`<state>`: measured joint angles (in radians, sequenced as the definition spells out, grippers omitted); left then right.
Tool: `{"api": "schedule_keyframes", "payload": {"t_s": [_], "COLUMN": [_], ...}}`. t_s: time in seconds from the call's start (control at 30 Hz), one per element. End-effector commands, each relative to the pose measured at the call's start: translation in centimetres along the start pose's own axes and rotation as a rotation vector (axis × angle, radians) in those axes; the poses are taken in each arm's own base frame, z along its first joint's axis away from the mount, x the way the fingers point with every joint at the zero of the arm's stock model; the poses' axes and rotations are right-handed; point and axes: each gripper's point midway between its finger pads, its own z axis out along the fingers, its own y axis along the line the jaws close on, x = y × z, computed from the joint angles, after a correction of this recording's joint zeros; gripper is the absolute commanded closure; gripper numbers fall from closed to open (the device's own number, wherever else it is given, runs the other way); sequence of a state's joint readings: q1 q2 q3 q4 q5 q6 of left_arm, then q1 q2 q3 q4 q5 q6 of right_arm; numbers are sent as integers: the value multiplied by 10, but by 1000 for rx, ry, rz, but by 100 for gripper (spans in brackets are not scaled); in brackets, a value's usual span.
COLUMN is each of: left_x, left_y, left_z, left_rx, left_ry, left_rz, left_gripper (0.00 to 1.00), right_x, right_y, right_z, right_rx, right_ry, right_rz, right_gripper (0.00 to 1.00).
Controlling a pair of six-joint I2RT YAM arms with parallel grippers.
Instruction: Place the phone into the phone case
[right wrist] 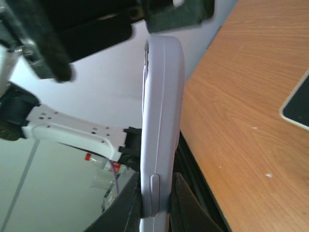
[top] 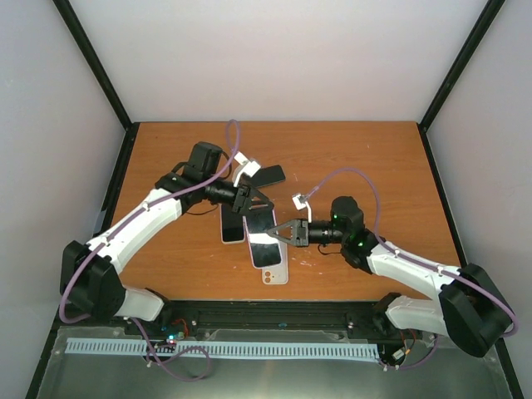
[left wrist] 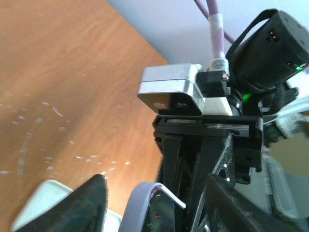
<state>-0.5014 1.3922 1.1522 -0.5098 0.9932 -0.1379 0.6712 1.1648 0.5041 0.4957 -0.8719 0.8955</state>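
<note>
My right gripper (top: pixel 281 233) is shut on one long edge of a lavender phone case (top: pixel 259 229), held roughly flat above the table. The right wrist view shows the case edge-on (right wrist: pixel 161 121) with its side button between my fingers (right wrist: pixel 186 203). My left gripper (top: pixel 249 199) is at the case's far end. In the left wrist view its dark fingers (left wrist: pixel 89 203) stand on either side of the case's rounded corner (left wrist: pixel 137 203), with a gap on the left. A black-screened phone (top: pixel 233 224) lies flat just left of the case. Another black-screened phone sits inside the case.
A pale slab with a camera hole (top: pixel 274 270) lies on the wooden table (top: pixel 374 166) under the case's near end. A dark slab (top: pixel 268 174) lies behind the left gripper. A dark phone edge (right wrist: pixel 297 104) shows on the table in the right wrist view.
</note>
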Motion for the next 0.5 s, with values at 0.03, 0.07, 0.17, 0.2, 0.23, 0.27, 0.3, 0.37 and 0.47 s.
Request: {"api": "schedule_keyframes", "payload": {"t_s": [0.03, 0.07, 0.17, 0.2, 0.23, 0.27, 0.3, 0.37, 0.47], "left_x": [-31, -35, -41, -41, -40, -38, -36, -30, -18], "left_y": [5, 11, 31, 34, 38, 41, 44, 53, 67], "left_z": [-21, -26, -43, -48, -52, -56, -58, -63, -70], "left_rx": [-199, -253, -426, -463, -495, -525, -548, -602, -680], "left_ry": [-117, -140, -198, -210, -221, -230, -236, -240, -240], "left_rz": [41, 29, -17, -30, -44, -56, -65, -90, -132], "left_gripper": [28, 19, 2, 1, 1, 0, 0, 1, 1], "right_x": [-5, -5, -5, -5, -8, -10, -14, -22, -34], "right_y": [-17, -22, -39, -46, -53, -61, -69, -81, -103], "right_z": [-1, -2, -9, -13, -18, -23, -30, -43, -66], "right_rx": [108, 137, 235, 276, 319, 368, 417, 488, 617], "right_ry": [-35, -35, -24, -21, -23, -22, -29, -33, -44], "right_rz": [-35, -41, -41, -36, -34, -33, -32, -30, 5], "right_gripper": [96, 96, 95, 95, 95, 95, 95, 95, 95]}}
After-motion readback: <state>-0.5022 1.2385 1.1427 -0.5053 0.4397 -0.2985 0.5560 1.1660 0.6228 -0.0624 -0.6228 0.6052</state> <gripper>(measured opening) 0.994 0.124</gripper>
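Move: The lavender-cased phone is already held by the right hand, above the beige case that lies about 21 cm straight below that hand. The open table it is being carried over lies some 6 cm ahead, 6 cm right and 21 cm down. For the left hand, the loose black phone lies about 24 cm ahead, 2 cm left and 25 cm below. The pale-cased phone on the table is 7 cm ahead and 11 cm left of the left hand, at the same depth. The lavender-cased phone stays pinched in the right fingers, which first sink with it, then swing forward and right over the table: about 6 cm down and 5 cm each forward and right, fingertips tipping down some 20 degrees and turning clockwise. The left fingers, already part open around its far end, spread wide and back off forward and left, about 5 cm each, turning counter-clockwise. ##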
